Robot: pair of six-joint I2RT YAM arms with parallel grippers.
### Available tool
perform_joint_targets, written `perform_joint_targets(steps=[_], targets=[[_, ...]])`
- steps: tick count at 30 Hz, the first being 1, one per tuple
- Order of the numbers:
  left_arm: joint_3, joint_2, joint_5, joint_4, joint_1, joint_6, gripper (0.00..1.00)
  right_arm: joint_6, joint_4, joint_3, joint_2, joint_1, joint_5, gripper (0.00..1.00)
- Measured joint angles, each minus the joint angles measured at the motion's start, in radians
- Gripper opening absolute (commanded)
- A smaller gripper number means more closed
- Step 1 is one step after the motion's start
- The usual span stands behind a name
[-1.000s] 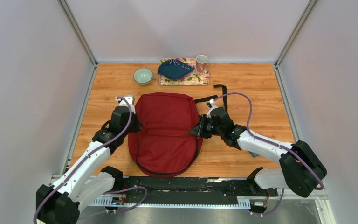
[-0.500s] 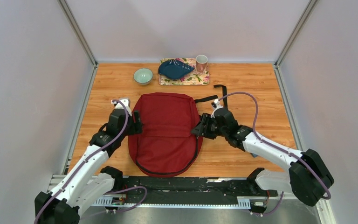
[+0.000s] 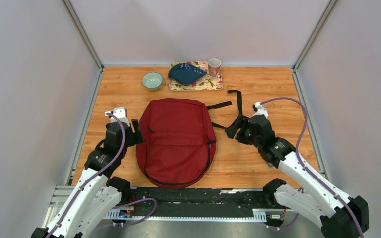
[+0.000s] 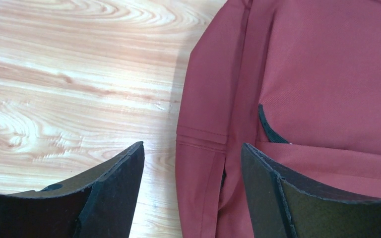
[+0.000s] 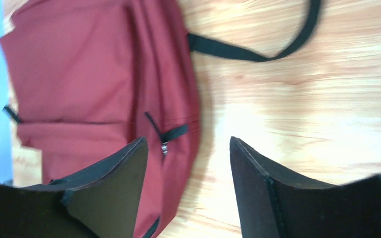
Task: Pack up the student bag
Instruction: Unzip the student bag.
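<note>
The student bag [image 3: 176, 141], dark red with black zipper trim, lies flat in the middle of the wooden table, front pocket up. My left gripper [image 3: 138, 133] stands open just off the bag's left edge. In the left wrist view the left gripper [image 4: 192, 145] has its jaws spread, with the bag's side seam [image 4: 206, 163] between them untouched. My right gripper [image 3: 232, 130] hangs open a little to the right of the bag. In the right wrist view the right gripper [image 5: 188, 140] is over the bag's edge [image 5: 178, 99], beside a zipper pull [image 5: 164, 146].
A black strap [image 3: 235, 96] trails from the bag's top right across the wood. At the back stand a teal bowl [image 3: 152, 80] and a floral tray [image 3: 216, 84] with a dark blue item [image 3: 186, 73] and a pink cup [image 3: 214, 66]. White walls close in three sides.
Both grippers have opened and drawn back from the bag's sides, the left one leftward, the right one farther right and back. The bag now lies flat and free.
</note>
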Motion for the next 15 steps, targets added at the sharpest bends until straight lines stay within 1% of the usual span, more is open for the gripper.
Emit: perform_joint_targets(steps=[2, 3, 7, 13, 15], targets=[[0.013, -0.016, -0.002, -0.008, 0.0, 0.0, 0.79, -0.011, -0.055, 0.003, -0.044, -0.032, 0.052, 0.7], [0.023, -0.021, 0.0, -0.01, 0.0, 0.0, 0.79, -0.017, -0.085, 0.008, -0.063, -0.05, 0.084, 0.74], [0.058, -0.018, 0.027, -0.009, 0.0, -0.002, 0.79, -0.023, -0.195, 0.028, -0.102, -0.122, 0.21, 0.82], [0.066, -0.013, 0.089, -0.006, 0.0, -0.014, 0.8, 0.022, -0.392, 0.086, -0.11, -0.195, 0.422, 0.9], [0.066, -0.013, 0.11, -0.005, 0.0, -0.026, 0.8, 0.051, -0.465, 0.109, -0.106, -0.202, 0.505, 0.96]])
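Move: From the right hand the blue wallet lies about 14 cm to the right, 5 cm back and 13 cm below. The student bag's middle is some 25 cm to this hand's left, level fore and aft and 9 cm lower; its black strap lies about 15 cm ahead and 3 cm left, on the table. From the left hand the wallet is about 60 cm to the right and 5 cm back. The open right hand swings about 16 cm right towards the wallet, turning clockwise, opening wider; left rises 3 cm. ##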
